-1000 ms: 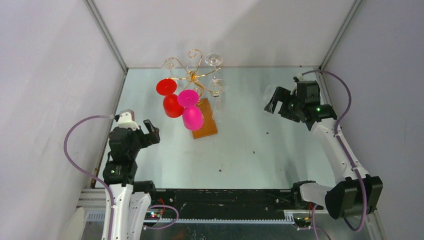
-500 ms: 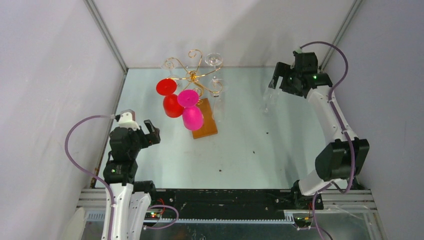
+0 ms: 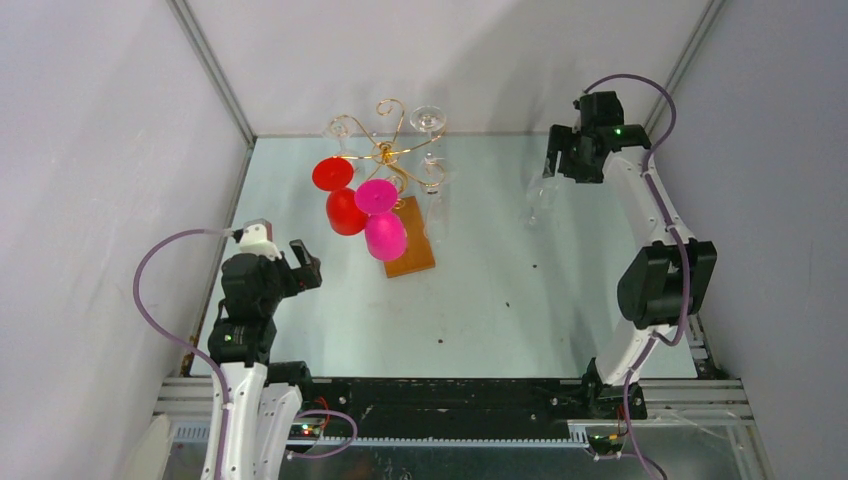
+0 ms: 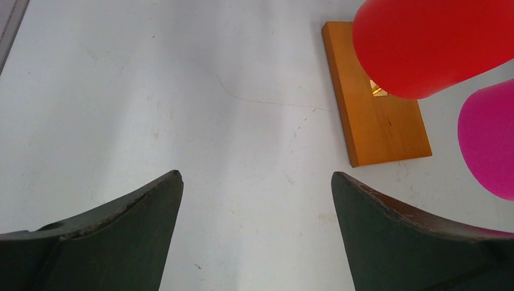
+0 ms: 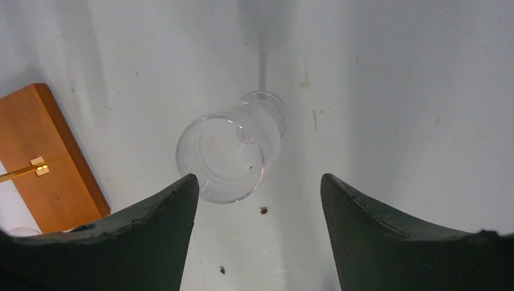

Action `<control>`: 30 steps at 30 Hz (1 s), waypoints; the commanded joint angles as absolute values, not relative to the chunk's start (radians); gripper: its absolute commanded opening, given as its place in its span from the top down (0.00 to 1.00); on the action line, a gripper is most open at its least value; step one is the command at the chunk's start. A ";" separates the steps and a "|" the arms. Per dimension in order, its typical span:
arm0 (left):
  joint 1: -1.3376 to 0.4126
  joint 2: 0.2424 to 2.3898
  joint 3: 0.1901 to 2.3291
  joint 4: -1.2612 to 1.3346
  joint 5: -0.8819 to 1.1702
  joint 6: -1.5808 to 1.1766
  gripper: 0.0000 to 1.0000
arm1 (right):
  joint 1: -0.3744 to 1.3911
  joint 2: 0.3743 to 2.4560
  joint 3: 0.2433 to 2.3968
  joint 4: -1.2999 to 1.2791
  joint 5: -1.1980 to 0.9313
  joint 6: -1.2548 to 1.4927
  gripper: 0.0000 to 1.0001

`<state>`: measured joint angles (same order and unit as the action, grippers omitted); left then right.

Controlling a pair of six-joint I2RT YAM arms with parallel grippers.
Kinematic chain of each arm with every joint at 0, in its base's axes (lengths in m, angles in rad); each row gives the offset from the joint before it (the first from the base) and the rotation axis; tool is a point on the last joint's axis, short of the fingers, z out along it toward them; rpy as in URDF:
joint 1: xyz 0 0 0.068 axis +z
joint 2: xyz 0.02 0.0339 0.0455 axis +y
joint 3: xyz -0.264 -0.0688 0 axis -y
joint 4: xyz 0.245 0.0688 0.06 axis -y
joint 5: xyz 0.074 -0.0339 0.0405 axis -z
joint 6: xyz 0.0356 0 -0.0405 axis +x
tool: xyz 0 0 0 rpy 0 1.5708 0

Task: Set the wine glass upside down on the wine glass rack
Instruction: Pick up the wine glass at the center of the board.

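A clear wine glass (image 3: 538, 195) stands upright on the table at the back right. In the right wrist view I look down into its bowl (image 5: 225, 159), with its foot beyond. My right gripper (image 3: 560, 163) hovers just above and behind it, closing (image 5: 259, 177), and the glass rim sits between the tips, nearer the left finger. The wine glass rack (image 3: 386, 152) is gold wire on a brown wooden base (image 3: 413, 243) at the back centre. My left gripper (image 3: 303, 265) is open (image 4: 256, 176) over bare table, near the left edge.
A red glass (image 3: 345, 210), a pink glass (image 3: 385, 236) and a clear glass (image 3: 433, 172) hang upside down on the rack. The red bowl (image 4: 430, 42) and the pink bowl (image 4: 488, 139) show above the base (image 4: 379, 115). Enclosure walls stand close behind and to the right.
My right arm has swung back from the right side to a spot over the clear glass, and its jaws have narrowed slightly. The left arm has stayed still.
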<state>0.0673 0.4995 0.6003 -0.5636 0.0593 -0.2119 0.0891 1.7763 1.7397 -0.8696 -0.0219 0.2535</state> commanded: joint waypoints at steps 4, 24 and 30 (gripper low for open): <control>0.061 0.506 0.595 -0.539 0.071 -0.222 0.00 | 0.078 1.834 1.813 -0.890 -0.004 0.204 0.36; 0.059 0.490 0.594 -0.544 0.083 -0.230 0.00 | 0.103 1.945 1.901 -0.954 0.060 0.178 0.67; 0.056 0.488 0.595 -0.544 0.085 -0.230 0.00 | 0.118 1.963 1.919 -0.972 0.064 0.175 0.75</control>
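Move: A few centimetres left of the open right hand stands the wine glass: its middle is about 3 cm left, 1 cm ahead and 13 cm below, its rim only some 4 cm below. The rack's wooden base lies about 33 cm left, 2 cm back and 21 cm lower; a clear glass hanging from the rack is roughly 24 cm left, 6 cm back and 5 cm below. From the left hand the wine glass is some 47 cm right, 22 cm ahead and 11 cm below. Sinking about 3.5 cm and easing some 2 cm forward, the right hand brings its fingertips down to the wine glass's rim at the right side of the bowl, drifting about 1 cm right and then partly back left. The fingers close from wide to roughly a quarter open, straddling the bowl's right wall, while the wrist tips 5 or so degrees. ##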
